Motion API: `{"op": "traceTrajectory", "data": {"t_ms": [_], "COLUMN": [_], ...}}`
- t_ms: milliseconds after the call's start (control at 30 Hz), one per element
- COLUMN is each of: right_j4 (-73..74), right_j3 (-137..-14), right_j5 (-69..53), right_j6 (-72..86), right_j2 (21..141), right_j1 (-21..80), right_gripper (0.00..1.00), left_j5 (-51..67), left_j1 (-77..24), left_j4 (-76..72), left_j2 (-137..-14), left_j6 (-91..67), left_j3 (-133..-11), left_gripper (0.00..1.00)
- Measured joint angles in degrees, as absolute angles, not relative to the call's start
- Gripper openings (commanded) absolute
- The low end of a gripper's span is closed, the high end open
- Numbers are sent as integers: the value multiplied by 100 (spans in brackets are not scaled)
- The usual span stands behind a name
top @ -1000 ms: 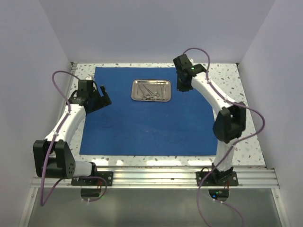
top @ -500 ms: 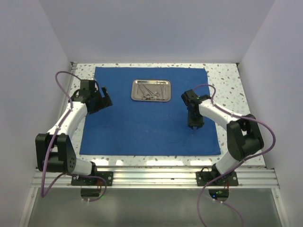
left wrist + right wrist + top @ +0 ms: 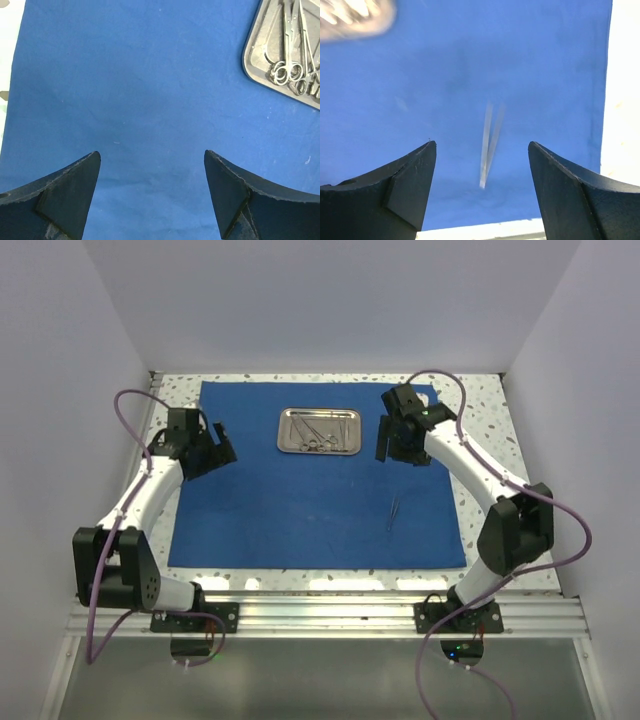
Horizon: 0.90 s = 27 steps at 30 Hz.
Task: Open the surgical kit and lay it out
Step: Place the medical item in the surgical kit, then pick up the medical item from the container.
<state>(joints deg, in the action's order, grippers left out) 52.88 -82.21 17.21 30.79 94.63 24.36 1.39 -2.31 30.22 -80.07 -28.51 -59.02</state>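
Observation:
The royal-blue cloth [image 3: 310, 500] lies spread flat on the table. The steel tray [image 3: 320, 431] sits on its far middle and holds scissors and forceps [image 3: 290, 70]. A pair of silver tweezers [image 3: 393, 514] lies on the cloth at the right, apart from the tray; it is blurred in the right wrist view [image 3: 489, 145]. My right gripper [image 3: 385, 440] is open and empty, raised just right of the tray. My left gripper [image 3: 222, 448] is open and empty over the cloth's left side [image 3: 150, 100].
The speckled tabletop [image 3: 490, 430] shows around the cloth, with white walls on three sides. The aluminium rail [image 3: 320, 615] with both arm bases runs along the near edge. Purple cables loop from both arms.
My right gripper has let go of the tweezers on the cloth's right side and moved back up toward the tray. The left arm has barely moved.

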Motion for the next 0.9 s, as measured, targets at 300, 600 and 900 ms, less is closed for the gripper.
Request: {"op": "traceTrajectory", "data": {"t_ms": [300, 600, 900], "right_j4": [5022, 4982, 5142], "right_j3": [-8978, -11858, -13692], "right_j5": [1190, 624, 471], "right_j6": [2875, 2633, 2766], "right_j2": [10313, 12418, 14020], "right_j1": [2434, 2436, 2436], "right_gripper": [70, 59, 42], "left_j5": [110, 104, 104], "left_j1": [-231, -231, -231], "left_j4": [3223, 3190, 3205], "left_j2": [-7907, -7363, -7059], "left_j6": [-2845, -2967, -3094], "left_j3": [-5902, -5518, -5019], "left_gripper": [88, 88, 88]}}
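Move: The tweezers at the right end of the tray, the likely next item, lie about 20 cm ahead of the empty right hand, 11 cm to its left and 10 cm below. The scalpel lies some 2 cm to the left of them, and the tray's middle about 7 cm to their left. The laid-out tweezers rest on the cloth about 7 cm behind the right hand and 2 cm left. From the left hand, the tray tweezers are about 19 cm ahead, 31 cm right and 8 cm below. Forward and left in one quick sweep, the open right hand leaves the laid-out tweezers and travels some 19 cm out and 12 cm across to the tray, then sinks about 4 cm over its right end. On the way its fingers narrow to about half open, its left side lifts and it turns about 10 degrees counter-clockwise. The idle left hand backs off about 5 cm. ##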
